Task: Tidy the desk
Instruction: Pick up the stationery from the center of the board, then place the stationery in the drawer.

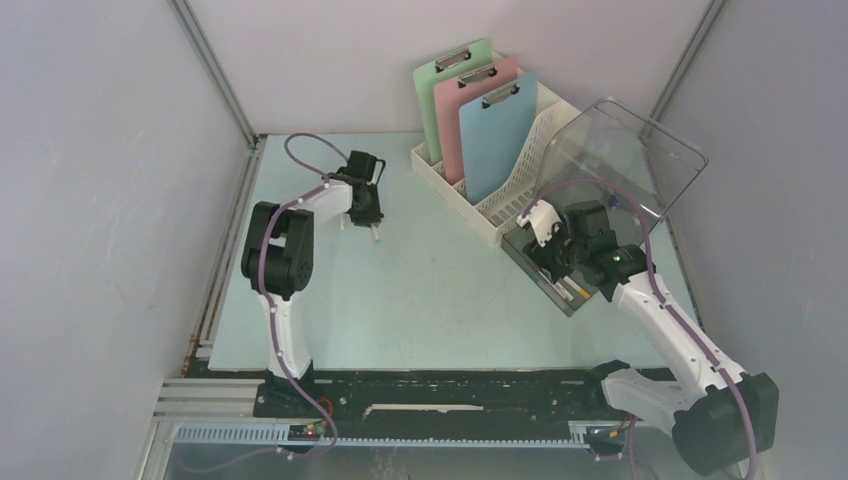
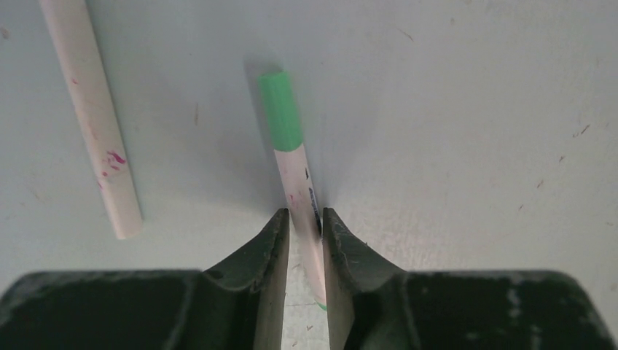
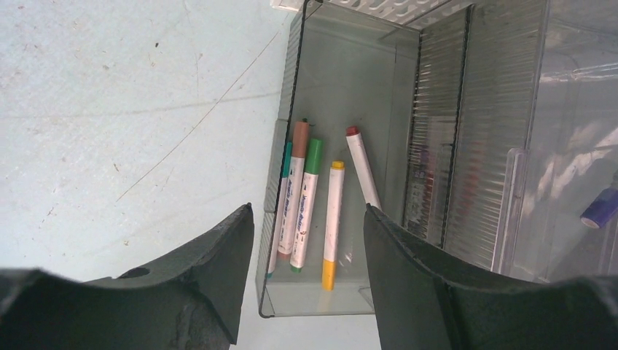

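Observation:
My left gripper [image 2: 306,217] is at the back left of the pale mint desk [image 1: 420,300], pointing down. Its jaws stand narrow on a white marker with a green cap [image 2: 291,157], both tips touching the barrel. A second white marker [image 2: 91,117] with pink stains lies loose to the left. My right gripper [image 3: 310,219] hangs open over the far end of a clear box [image 3: 342,295], nothing between its fingers. Inside the box lie several markers [image 3: 333,219] side by side.
A white file rack [image 1: 500,215] at the back holds a green, a pink and a blue clipboard [image 1: 495,140]. The box's clear lid [image 1: 625,160] stands raised behind my right arm. Grey walls close in on both sides.

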Controlling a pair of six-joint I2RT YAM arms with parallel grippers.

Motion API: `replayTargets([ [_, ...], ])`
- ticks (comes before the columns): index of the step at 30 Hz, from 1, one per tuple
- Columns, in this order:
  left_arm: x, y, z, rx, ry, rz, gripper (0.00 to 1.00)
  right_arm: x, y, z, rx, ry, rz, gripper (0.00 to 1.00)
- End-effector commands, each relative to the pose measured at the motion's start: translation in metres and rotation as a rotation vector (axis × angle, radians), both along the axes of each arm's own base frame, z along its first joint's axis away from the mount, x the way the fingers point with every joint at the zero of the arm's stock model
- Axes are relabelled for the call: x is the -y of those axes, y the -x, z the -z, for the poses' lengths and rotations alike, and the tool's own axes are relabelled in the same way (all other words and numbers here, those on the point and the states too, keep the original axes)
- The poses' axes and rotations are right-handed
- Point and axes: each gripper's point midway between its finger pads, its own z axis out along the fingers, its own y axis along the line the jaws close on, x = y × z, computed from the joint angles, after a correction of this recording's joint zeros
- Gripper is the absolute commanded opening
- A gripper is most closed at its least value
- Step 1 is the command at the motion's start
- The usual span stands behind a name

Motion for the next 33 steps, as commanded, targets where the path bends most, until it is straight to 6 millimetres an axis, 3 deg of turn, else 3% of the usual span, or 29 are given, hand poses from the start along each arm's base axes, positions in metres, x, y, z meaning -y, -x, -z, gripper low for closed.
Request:
replayTargets([
  [1, -0.009, 0.041, 0.02, -0.128, -0.083, 0.038, 0.23, -0.006, 0.002, -0.01, 0.034, -0.027, -0.026, 0.65],
  [6, -0.002, 0.05, 0.018, -0.105, -0.077, 0.06, 0.06, -0.013, 0.006, -0.02, 0.054, -0.071, -0.048, 0.65],
  [13, 0.027, 0.061, -0.026, 0.107, 0.043, 0.115, 0.0, -0.047, 0.031, -0.05, 0.065, -0.253, -0.183, 0.7],
  [15, 0.043, 0.068, -0.043, 0.194, 0.136, 0.156, 0.0, -0.063, 0.042, -0.053, 0.04, -0.304, -0.255, 0.78],
  [17, 0.064, 0.074, -0.064, 0.307, 0.259, 0.21, 0.0, -0.075, 0.05, -0.053, 0.009, -0.333, -0.305, 0.97],
  [22, 0.096, 0.11, -0.102, 0.505, 0.447, 0.292, 0.0, -0.107, 0.074, -0.065, -0.138, -0.457, -0.454, 1.0],
  [25, 0.116, 0.135, -0.141, 0.648, 0.553, 0.351, 0.0, -0.121, 0.084, -0.088, -0.158, -0.547, -0.529, 1.0],
  [30, 0.147, 0.175, -0.195, 0.839, 0.654, 0.421, 0.0, -0.141, 0.094, -0.147, -0.189, -0.821, -0.63, 0.99],
  [33, 0.163, 0.196, -0.217, 0.91, 0.674, 0.444, 0.0, -0.15, 0.101, -0.163, -0.245, -0.922, -0.686, 1.0],
])
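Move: The green-capped marker lies on the table right at the left fingertips, its middle about 1 cm ahead and 1 cm down. The white marker lies some 8 cm to the left hand's left and 4 cm ahead; the open drawer's middle is roughly 45 cm right and 12 cm back. From the right hand, poised about 13 cm above that drawer's middle, the green-capped marker is some 43 cm left, 14 cm ahead and 14 cm lower. The green-capped marker is pinched by the left fingers as they close, then carried back low over the table before rising and swinging right, ending about 19 cm back, 15 cm right and 16 cm up, wrist turning clockwise and tipping the fingers up. The right hand leaves the drawer, going left, up and slightly back towards the marker, rolling left-side-up and counter-clockwise while its fingers open wide. ##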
